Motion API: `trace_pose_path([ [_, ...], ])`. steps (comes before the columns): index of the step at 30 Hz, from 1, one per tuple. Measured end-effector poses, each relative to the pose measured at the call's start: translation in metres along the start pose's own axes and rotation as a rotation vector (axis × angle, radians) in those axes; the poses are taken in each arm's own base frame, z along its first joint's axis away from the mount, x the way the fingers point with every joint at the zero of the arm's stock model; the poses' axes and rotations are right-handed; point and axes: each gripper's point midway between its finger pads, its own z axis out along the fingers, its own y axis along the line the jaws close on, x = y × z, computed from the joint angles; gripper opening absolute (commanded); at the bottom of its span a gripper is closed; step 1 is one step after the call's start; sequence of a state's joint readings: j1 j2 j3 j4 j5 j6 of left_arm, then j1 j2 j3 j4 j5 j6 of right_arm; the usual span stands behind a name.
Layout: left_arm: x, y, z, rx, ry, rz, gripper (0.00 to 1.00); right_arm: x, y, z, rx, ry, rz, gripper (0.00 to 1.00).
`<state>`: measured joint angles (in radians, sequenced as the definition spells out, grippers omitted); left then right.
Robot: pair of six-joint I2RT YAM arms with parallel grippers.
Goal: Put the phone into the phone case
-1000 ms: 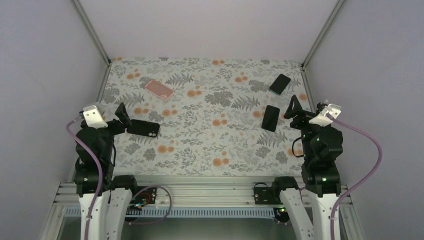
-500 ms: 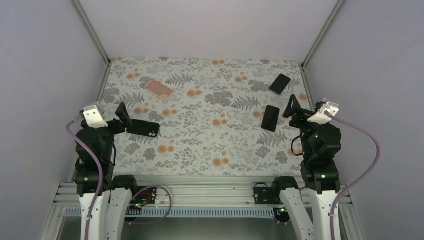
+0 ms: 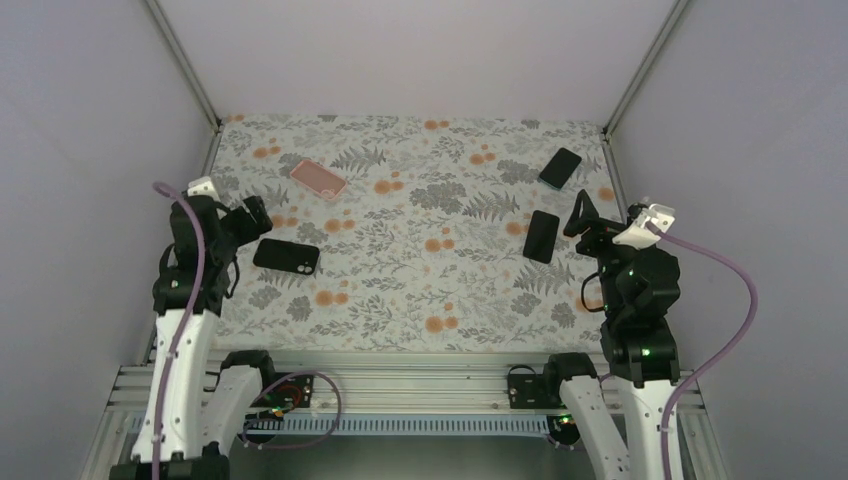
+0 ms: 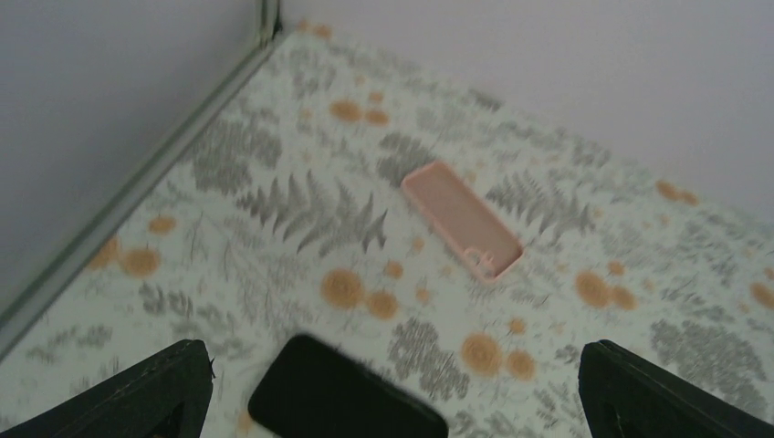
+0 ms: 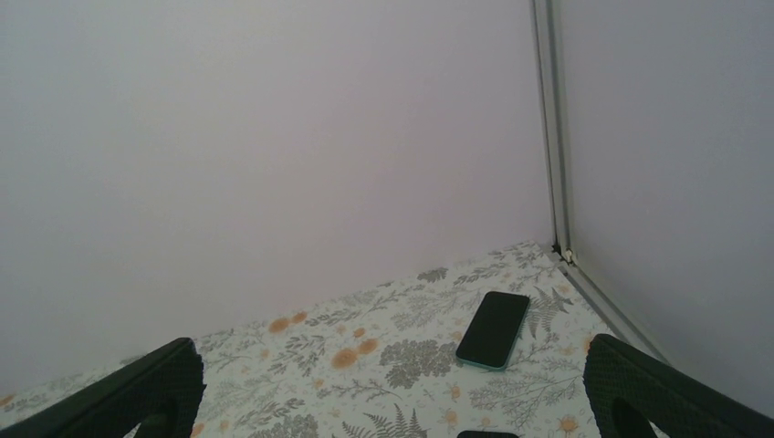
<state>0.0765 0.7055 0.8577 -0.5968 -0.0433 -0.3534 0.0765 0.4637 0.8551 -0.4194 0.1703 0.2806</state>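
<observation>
A pink phone case (image 3: pixel 319 179) lies flat at the far left of the floral mat; the left wrist view shows the case (image 4: pixel 461 222) with its camera cutout. A black slab (image 3: pixel 286 256) with a camera corner lies nearer, and I cannot tell whether it is a phone or a case. Its end (image 4: pixel 347 394) shows below my open left gripper (image 4: pixel 397 406), which hovers above it (image 3: pixel 252 214). A black phone (image 3: pixel 541 236) lies right of centre. A teal-edged phone (image 3: pixel 560 167) lies behind it, screen up (image 5: pixel 493 329). My right gripper (image 3: pixel 588 222) stands open and empty beside the black phone.
The mat (image 3: pixel 420 280) is bounded by grey walls with metal rails at the left (image 3: pixel 205 175) and right (image 3: pixel 612 170). The right wrist view faces the back wall and the far right corner (image 5: pixel 559 251).
My left arm has lowered and stretched forward, its gripper no longer hiding the left end of the black slab. The right arm has barely shifted. No object has moved.
</observation>
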Motion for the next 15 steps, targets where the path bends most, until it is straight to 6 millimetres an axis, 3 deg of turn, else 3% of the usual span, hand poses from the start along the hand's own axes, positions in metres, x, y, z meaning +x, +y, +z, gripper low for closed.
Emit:
trace_pose_path([
  [4, 0.031, 0.014, 0.023, -0.083, 0.159, -0.039, 1.0, 0.003, 0.004, -0.001, -0.019, 0.006, -0.001, 0.99],
  [15, 0.077, 0.031, 0.038, -0.192, 0.329, -0.206, 1.0, 0.012, 0.012, -0.009, -0.07, 0.001, -0.002, 0.99],
])
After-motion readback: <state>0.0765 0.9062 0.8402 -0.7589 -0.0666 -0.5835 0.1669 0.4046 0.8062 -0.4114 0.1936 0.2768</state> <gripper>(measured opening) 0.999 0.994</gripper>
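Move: The black phone case lies almost beneath the left hand, about 4 cm ahead, 4 cm to its right and some 24 cm below. The pink phone case stands roughly 21 cm farther out than the black one and 5 cm to the right of it. From the right hand, the black phone case is about 8 cm ahead, 59 cm to the left and 33 cm below. Nearly straight down, the left hand sinks about 9 cm towards the black phone case, tipping its fingers some 20 degrees further down while its left side dips and it turns slightly counter-clockwise. The fingers stay wide open and touch nothing. The right hand, also open and empty, eases about 2 cm, mostly left. ##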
